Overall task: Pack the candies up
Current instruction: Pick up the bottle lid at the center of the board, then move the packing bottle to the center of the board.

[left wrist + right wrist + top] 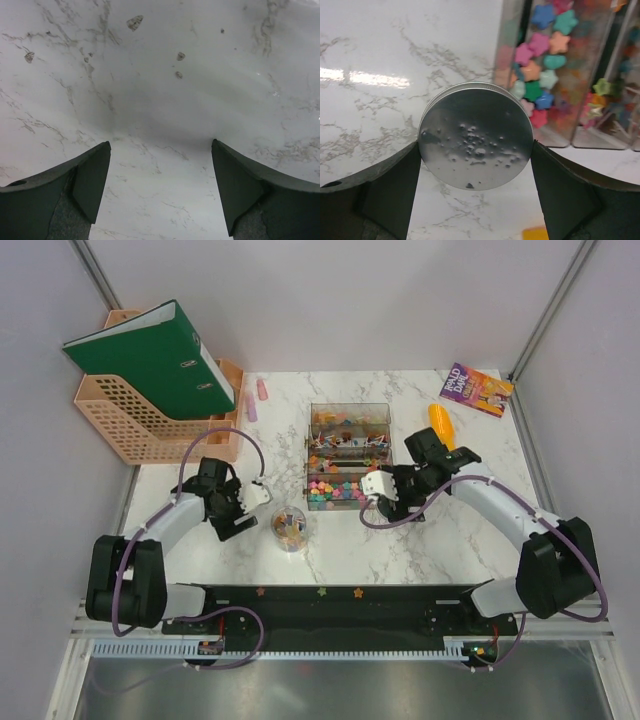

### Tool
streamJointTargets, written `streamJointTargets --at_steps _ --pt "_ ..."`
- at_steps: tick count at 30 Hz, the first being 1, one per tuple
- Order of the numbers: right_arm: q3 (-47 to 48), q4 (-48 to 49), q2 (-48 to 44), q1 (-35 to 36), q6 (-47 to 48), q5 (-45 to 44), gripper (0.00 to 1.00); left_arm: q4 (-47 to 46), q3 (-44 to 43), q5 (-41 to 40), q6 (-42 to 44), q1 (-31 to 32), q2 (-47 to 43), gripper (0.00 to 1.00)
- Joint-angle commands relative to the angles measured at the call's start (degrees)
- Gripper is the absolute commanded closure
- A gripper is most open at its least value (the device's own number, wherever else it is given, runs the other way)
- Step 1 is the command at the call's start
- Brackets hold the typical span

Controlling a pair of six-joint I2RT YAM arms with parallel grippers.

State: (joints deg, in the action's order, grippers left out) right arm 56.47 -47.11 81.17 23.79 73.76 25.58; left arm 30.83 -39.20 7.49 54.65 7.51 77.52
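The candies [335,488] are small multicoloured star-shaped sweets filling a clear compartment box [348,412] at the table's middle. In the right wrist view they [540,75] show through the box wall. A clear cup [290,527] in front of the box holds some more. My right gripper [375,492] sits at the box's near right corner. Its fingers [476,146] touch both edges of a round silver lid [476,125] held above the marble. My left gripper [258,495] is left of the cup, and its fingers [161,150] stand wide apart over bare marble.
An orange scoop [440,423] and a book [476,390] lie at the back right. Peach file trays [150,420] with a green binder [155,355] stand at the back left. Pink [262,390] and purple [251,408] items lie beside them.
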Motion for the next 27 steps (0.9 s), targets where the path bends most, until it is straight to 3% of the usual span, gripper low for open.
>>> streamJointTargets --at_steps 1,7,9,12,13,15,21,27 --pt "6.79 -0.26 -1.19 0.20 -5.37 1.49 0.11 -0.42 2.54 1.12 13.45 -0.39 -2.98 0.12" --pt "13.22 -0.52 1.36 1.17 -8.80 0.61 0.12 1.34 -0.87 8.76 14.60 0.75 -2.37 0.23" --pt "14.54 -0.70 1.71 1.61 -9.16 -0.09 0.12 2.74 -2.01 11.74 16.35 1.45 -2.11 0.33" --pt "16.04 -1.31 1.72 3.10 -9.59 -1.06 0.12 3.80 -3.07 15.44 19.26 2.16 -2.72 0.62" --pt "16.39 -1.58 1.72 3.28 -9.94 -1.24 0.12 4.58 -3.16 16.24 19.96 2.25 -2.98 0.83" --pt "17.09 -2.72 1.63 3.54 -10.30 -1.59 0.11 5.03 -3.25 18.52 21.45 2.42 -3.77 0.98" --pt "17.27 -3.60 0.22 3.72 -12.14 -3.52 0.12 13.63 -3.08 24.41 30.40 2.42 -6.85 0.98" --pt "17.27 -4.57 -1.27 3.90 -13.99 -4.58 0.12 16.19 -5.09 32.06 31.13 3.04 -6.24 0.98"
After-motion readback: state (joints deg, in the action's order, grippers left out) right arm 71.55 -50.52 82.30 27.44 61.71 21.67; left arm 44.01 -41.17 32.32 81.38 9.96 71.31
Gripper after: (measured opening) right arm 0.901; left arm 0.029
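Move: From the left hand, low over bare marble, the bottle of candies stands about 12 cm to the right, roughly level with it, its middle some 3 cm higher. The candy tray's middle is 23 cm right and 13 cm ahead. From the right hand, which already holds the lid clear of the table, the bottle is some 18 cm left, 3 cm back and 3 cm lower; the tray's middle is 7 cm left, 10 cm ahead; the orange scoop 9 cm right, 14 cm ahead. Keeping the lid pinched between its fingers, the right hand lifts it a further 7 cm or so while drifting about 3 cm forward and left, then nearly stops. The left hand sweeps right towards the bottle, some 8 cm, later also back and up a little, turning about 35 degrees clockwise as its wide-open fingers shut on nothing. ##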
